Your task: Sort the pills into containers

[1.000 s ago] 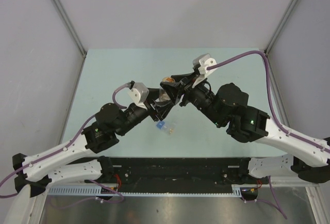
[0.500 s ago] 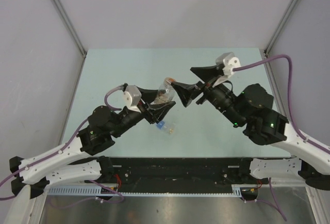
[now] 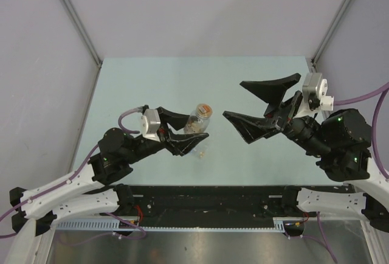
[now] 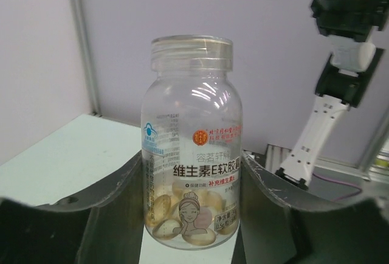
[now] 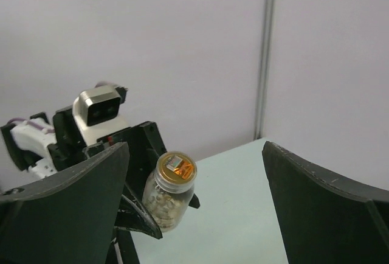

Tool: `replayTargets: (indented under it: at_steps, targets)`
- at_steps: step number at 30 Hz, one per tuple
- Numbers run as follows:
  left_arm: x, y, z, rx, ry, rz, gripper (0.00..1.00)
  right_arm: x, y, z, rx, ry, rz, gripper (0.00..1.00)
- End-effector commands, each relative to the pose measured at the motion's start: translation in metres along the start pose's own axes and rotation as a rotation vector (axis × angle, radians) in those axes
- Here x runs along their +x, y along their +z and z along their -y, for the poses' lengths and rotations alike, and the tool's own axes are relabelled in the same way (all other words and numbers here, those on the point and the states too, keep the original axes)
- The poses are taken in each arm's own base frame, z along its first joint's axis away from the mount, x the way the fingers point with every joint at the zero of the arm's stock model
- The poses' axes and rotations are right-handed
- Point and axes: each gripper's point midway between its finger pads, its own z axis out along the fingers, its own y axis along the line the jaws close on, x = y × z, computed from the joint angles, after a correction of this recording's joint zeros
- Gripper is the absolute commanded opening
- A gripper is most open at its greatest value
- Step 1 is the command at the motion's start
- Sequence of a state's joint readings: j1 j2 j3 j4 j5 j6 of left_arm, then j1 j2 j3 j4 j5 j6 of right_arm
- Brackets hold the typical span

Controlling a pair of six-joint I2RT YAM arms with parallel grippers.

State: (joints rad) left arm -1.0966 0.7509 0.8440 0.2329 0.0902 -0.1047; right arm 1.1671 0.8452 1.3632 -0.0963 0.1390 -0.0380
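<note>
My left gripper (image 3: 189,131) is shut on a stubby clear jar (image 3: 198,120) and holds it above the table, its orange top tilted toward the right arm. In the left wrist view the jar (image 4: 191,148) stands between the fingers (image 4: 115,206), with pale yellow pills (image 4: 182,218) heaped at its bottom. My right gripper (image 3: 234,101) hangs wide open to the jar's right, apart from it, with nothing in it. In the right wrist view the jar (image 5: 167,200) shows between the spread fingers (image 5: 67,215), farther off. A small clear thing (image 3: 200,152) peeks out below the left fingers.
The pale green table (image 3: 158,81) is bounded by grey walls at the back and sides, with metal posts at the far corners. A black rail (image 3: 206,194) with the arm bases runs along the near edge.
My right gripper let go of the jar's top, opened wide and drew back to the right. The left arm moved up and nearer with the jar, covering the blue-capped vial.
</note>
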Motion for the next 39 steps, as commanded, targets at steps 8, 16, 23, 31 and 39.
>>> replayTargets:
  at_steps: [8, 16, 23, 31, 39]
  targets:
    - [-0.033, -0.013, 0.068, 0.379, -0.011, 0.076, 0.0, 0.019, -0.019, -0.068, -0.437, -0.077, -0.063, 0.96]
    - [-0.035, -0.015, 0.073, 0.41, -0.013, 0.082, 0.01, 0.032, -0.012, -0.083, -0.514, -0.034, -0.093, 0.93]
    - [-0.039, -0.016, 0.079, 0.442, -0.019, 0.098, 0.0, 0.041, -0.003, -0.09, -0.547, -0.009, -0.107, 0.87]
    - [-0.037, -0.017, 0.079, 0.44, -0.021, 0.102, 0.0, 0.041, 0.001, -0.096, -0.577, 0.01, -0.1, 0.75]
    - [-0.034, -0.016, 0.078, 0.436, -0.026, 0.103, 0.0, 0.035, -0.002, -0.098, -0.592, 0.019, -0.082, 0.7]
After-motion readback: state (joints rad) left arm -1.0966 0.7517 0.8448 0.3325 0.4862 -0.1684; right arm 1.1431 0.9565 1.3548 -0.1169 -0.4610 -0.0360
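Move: The lidded pill bottle is already in my left hand, gripped low on its body, so its middle sits only about 2 cm above that hand point. From my empty, wide-open right hand the bottle lies about 11 cm to the left, roughly level fore and aft, and some 10 cm below. Lying on the table is the blue-capped bottle, about 10 cm ahead of my left hand, straight in line sideways and some 40 cm below. I bring both hands back about 7 cm. My left keeps its grip and swings the bottle clockwise some 20 degrees; my right turns counter-clockwise about 30 degrees, going left about 7 cm and sinking about 4 as it closes in on the bottle's lid. Its fingers narrow by a fifth around the lid, still open. ##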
